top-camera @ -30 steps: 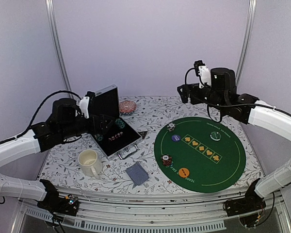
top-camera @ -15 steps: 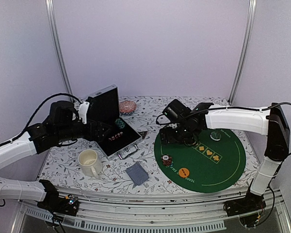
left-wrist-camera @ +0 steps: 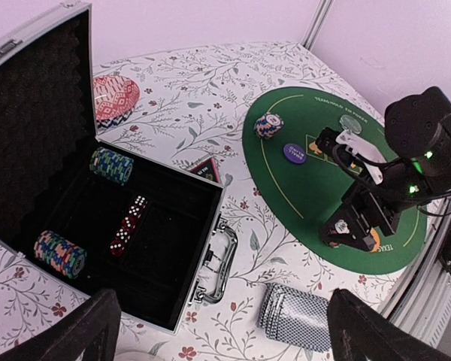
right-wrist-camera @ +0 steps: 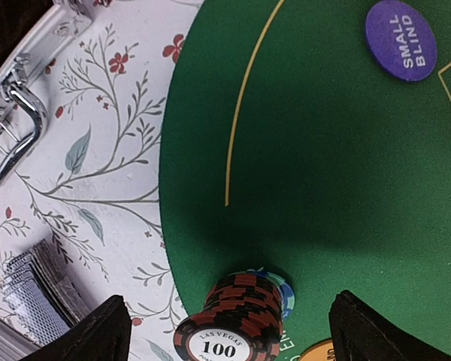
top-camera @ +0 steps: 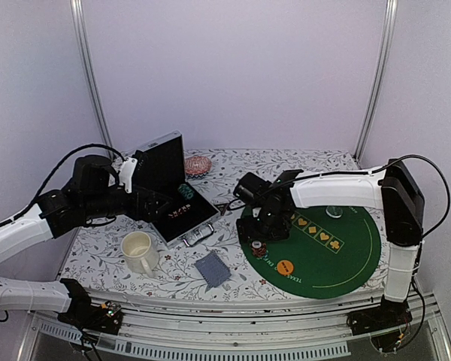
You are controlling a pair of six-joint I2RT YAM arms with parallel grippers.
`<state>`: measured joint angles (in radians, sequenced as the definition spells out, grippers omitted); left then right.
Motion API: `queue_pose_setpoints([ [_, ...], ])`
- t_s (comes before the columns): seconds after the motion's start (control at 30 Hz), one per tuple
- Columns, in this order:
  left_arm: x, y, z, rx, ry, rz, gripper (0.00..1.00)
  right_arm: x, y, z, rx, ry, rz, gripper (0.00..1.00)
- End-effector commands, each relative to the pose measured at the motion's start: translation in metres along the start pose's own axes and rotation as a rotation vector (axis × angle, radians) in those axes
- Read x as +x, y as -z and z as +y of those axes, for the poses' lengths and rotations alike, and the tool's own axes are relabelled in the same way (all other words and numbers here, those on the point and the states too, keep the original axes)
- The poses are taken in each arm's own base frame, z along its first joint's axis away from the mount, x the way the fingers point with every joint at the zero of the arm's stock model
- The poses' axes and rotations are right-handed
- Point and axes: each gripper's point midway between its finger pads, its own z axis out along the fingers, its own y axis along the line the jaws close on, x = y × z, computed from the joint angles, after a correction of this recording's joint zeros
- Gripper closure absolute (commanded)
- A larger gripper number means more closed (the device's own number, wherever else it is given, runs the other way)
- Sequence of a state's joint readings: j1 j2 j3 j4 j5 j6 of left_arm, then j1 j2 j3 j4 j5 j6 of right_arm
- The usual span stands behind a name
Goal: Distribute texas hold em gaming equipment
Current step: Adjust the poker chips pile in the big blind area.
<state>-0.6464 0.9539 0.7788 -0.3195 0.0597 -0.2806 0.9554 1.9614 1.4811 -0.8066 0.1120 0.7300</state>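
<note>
My right gripper (right-wrist-camera: pixel 237 336) hangs low over the left edge of the round green mat (top-camera: pixel 346 256). Its jaws stand open on either side of a black-and-red chip stack (right-wrist-camera: pixel 242 316) without touching it. On the mat lie a purple "small blind" disc (right-wrist-camera: pixel 401 39), an orange disc (top-camera: pixel 285 266), a clear disc (top-camera: pixel 333 211) and a second chip stack (left-wrist-camera: pixel 268 125). A grey-blue deck of cards (left-wrist-camera: pixel 297 316) rests on the tablecloth. My left gripper (left-wrist-camera: pixel 222 342) is open and empty above the front of the open case (left-wrist-camera: pixel 173 248), which holds two chip stacks (left-wrist-camera: pixel 110 165) and red dice (left-wrist-camera: pixel 128 226).
A black-red triangle marker (left-wrist-camera: pixel 204 168) lies between the case and the mat. A cream mug (top-camera: pixel 139 252) stands at the near left. A pink striped round object (top-camera: pixel 198 165) sits behind the case. The case lid (top-camera: pixel 163 159) stands upright.
The right arm has swung down from high at the back right to the mat's left edge, over the black-and-red chip stack. The left arm has barely shifted.
</note>
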Motion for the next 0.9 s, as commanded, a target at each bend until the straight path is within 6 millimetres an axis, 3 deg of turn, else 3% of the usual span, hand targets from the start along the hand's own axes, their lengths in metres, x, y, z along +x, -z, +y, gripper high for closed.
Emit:
queue_pose_setpoints([
  [0.0, -0.003, 0.001, 0.002, 0.001, -0.004, -0.007, 0.02, 0.016, -0.016, -0.005, 0.047, 0.001, 0.064, 0.06],
  [0.23, 0.000, -0.001, 0.004, -0.004, -0.003, 0.004, 0.02, 0.023, -0.033, -0.003, 0.047, 0.023, 0.103, 0.21],
  [0.87, -0.001, -0.004, 0.013, -0.023, 0.015, 0.007, 0.02, 0.040, -0.037, -0.017, 0.084, 0.037, 0.138, 0.47],
])
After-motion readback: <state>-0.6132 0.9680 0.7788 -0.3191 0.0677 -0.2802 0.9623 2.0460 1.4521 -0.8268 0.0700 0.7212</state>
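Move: The red-and-black chip stack stands almost under the open right fingers, its middle about 4 cm below, 2 cm back and 1 cm to the right. The small blind disc lies some 10 cm ahead and 5 cm right of this hand, the orange disc about 7 cm back and 7 cm right, the card deck roughly 7 cm back and 12 cm left. From the left hand the stack is about 25 cm right, 2 cm back and 21 cm below. Downward, quickly at first and then easing off, the right hand sinks about 4.5 cm around the red-and-black chip stack, drawing back some 2 cm towards the base as it goes. The wrist tilts slightly, under ten degrees, while the fingers close from nearly wide open to just over half, one to either side of the stack and now close against its sides; whether they touch it can't be seen. ##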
